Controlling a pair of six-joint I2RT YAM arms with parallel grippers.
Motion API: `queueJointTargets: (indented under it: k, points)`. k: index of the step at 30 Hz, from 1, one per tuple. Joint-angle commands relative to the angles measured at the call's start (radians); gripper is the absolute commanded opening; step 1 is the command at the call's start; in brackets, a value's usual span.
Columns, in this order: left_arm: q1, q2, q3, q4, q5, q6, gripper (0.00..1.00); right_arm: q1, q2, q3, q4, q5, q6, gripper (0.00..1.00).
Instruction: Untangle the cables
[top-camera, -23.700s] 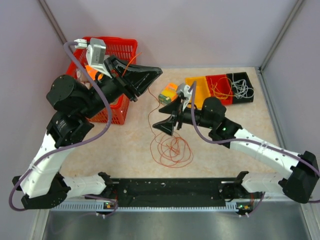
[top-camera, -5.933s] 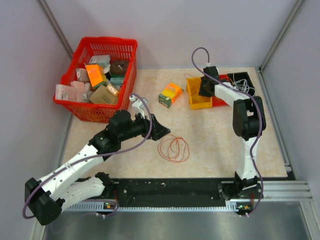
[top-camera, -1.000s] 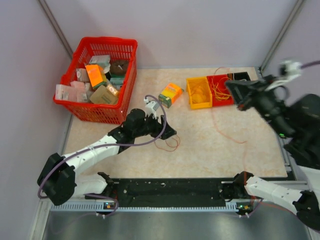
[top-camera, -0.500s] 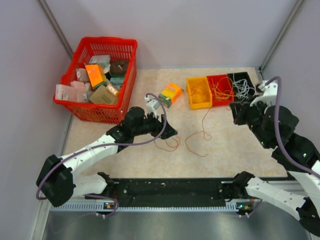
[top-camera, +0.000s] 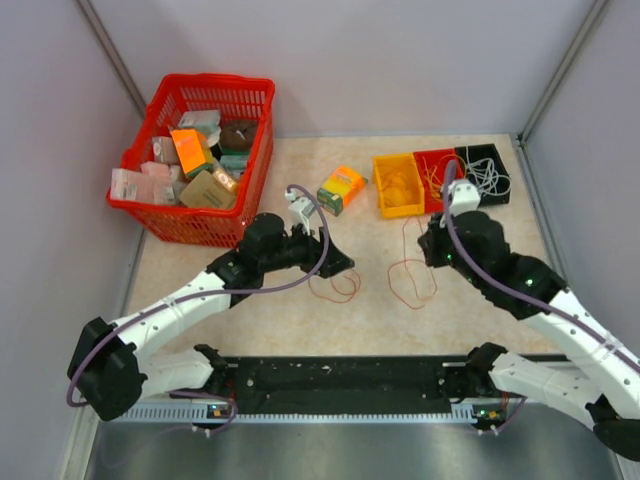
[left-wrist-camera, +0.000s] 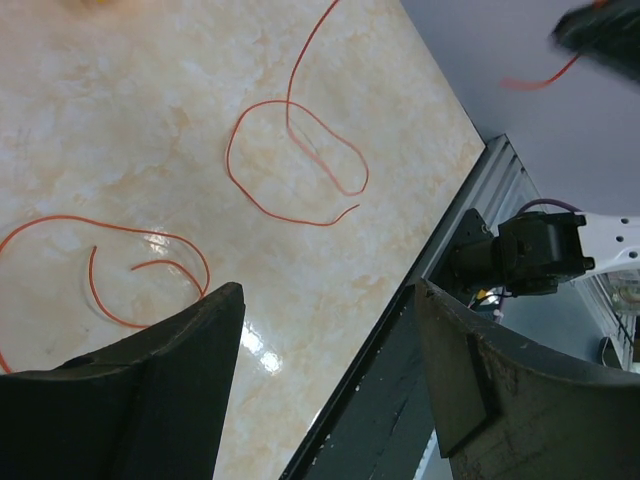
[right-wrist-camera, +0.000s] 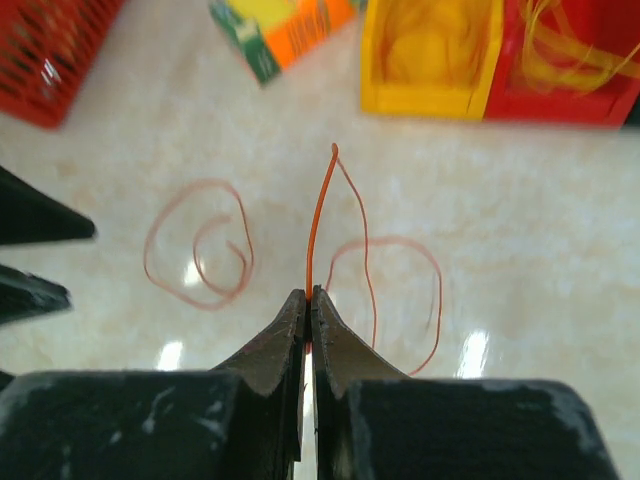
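Note:
An orange-red cable (right-wrist-camera: 316, 215) rises from the tips of my right gripper (right-wrist-camera: 309, 297), which is shut on it. The cable bends over at the top and drops into a loose loop (top-camera: 392, 283) on the table, in front of the gripper (top-camera: 430, 247). A second orange-red cable (top-camera: 345, 292) lies curled on the table just beside my left gripper (top-camera: 337, 266). In the left wrist view that gripper (left-wrist-camera: 328, 292) is open with nothing between its fingers. Both loops (left-wrist-camera: 230, 160) (left-wrist-camera: 110, 218) lie beyond them. Yellow and white cables sit in the bins at the back.
A yellow bin (top-camera: 381, 190), a red bin (top-camera: 428, 196) and a black bin (top-camera: 497, 197) stand in a row at the back right. A small orange and green box (top-camera: 342, 188) lies mid-back. A red basket (top-camera: 152, 222) full of packages stands back left.
My right arm has come down from high on the right to the middle of the table, and the cable it holds has settled into a loop. The left arm has barely moved.

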Motion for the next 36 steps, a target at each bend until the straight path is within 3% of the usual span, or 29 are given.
queueJointTargets:
  k: [1,4,8,13,18,33,36]
  points:
    - [0.001,-0.009,0.005,0.023,0.016,0.016,0.73,-0.002,-0.047,-0.166,-0.031,-0.131,0.210,0.00]
    - [0.001,0.029,0.015,0.041,0.065,0.001,0.73,-0.026,-0.008,-0.266,-0.034,-0.182,0.293,0.00]
    - [-0.008,0.075,0.012,0.096,0.128,-0.048,0.73,-0.199,0.155,-0.323,0.015,-0.370,0.301,0.00]
    - [-0.025,0.063,-0.001,0.090,0.121,-0.058,0.72,-0.229,0.319,-0.295,0.040,-0.371,0.190,0.01]
    - [-0.025,0.038,-0.025,0.089,0.105,-0.056,0.73,-0.230,0.452,-0.283,0.040,-0.363,0.089,0.11]
    - [-0.025,0.020,-0.028,0.089,0.122,-0.036,0.73,-0.232,0.454,-0.216,0.012,-0.381,0.077,0.69]
    - [-0.025,0.015,-0.028,0.078,0.131,-0.025,0.73,-0.273,0.511,-0.215,0.045,-0.352,0.078,0.75]
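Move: The loop of the red cable that the right gripper holds lies nearly straight below it: some 29 cm down, about 1 cm back. The small cable curl lies about 18 cm to the right gripper's left and 2 cm back; the yellow tray is roughly 23 cm ahead and 3 cm left, the red tray 23 cm ahead and 7 cm right. From the left gripper, the held cable's loop is about 16 cm right, 1 cm back and 20 cm below. Bring the right gripper down about 25 cm, almost straight, to the loop below, tipping its fingers some 45 degrees farther down. Open the shut fingers wide over the last of the descent to let go of the cable, then lift back nearly 3 cm, easing slightly forward. Ease the empty, open left gripper about 3 cm back, right and down. ##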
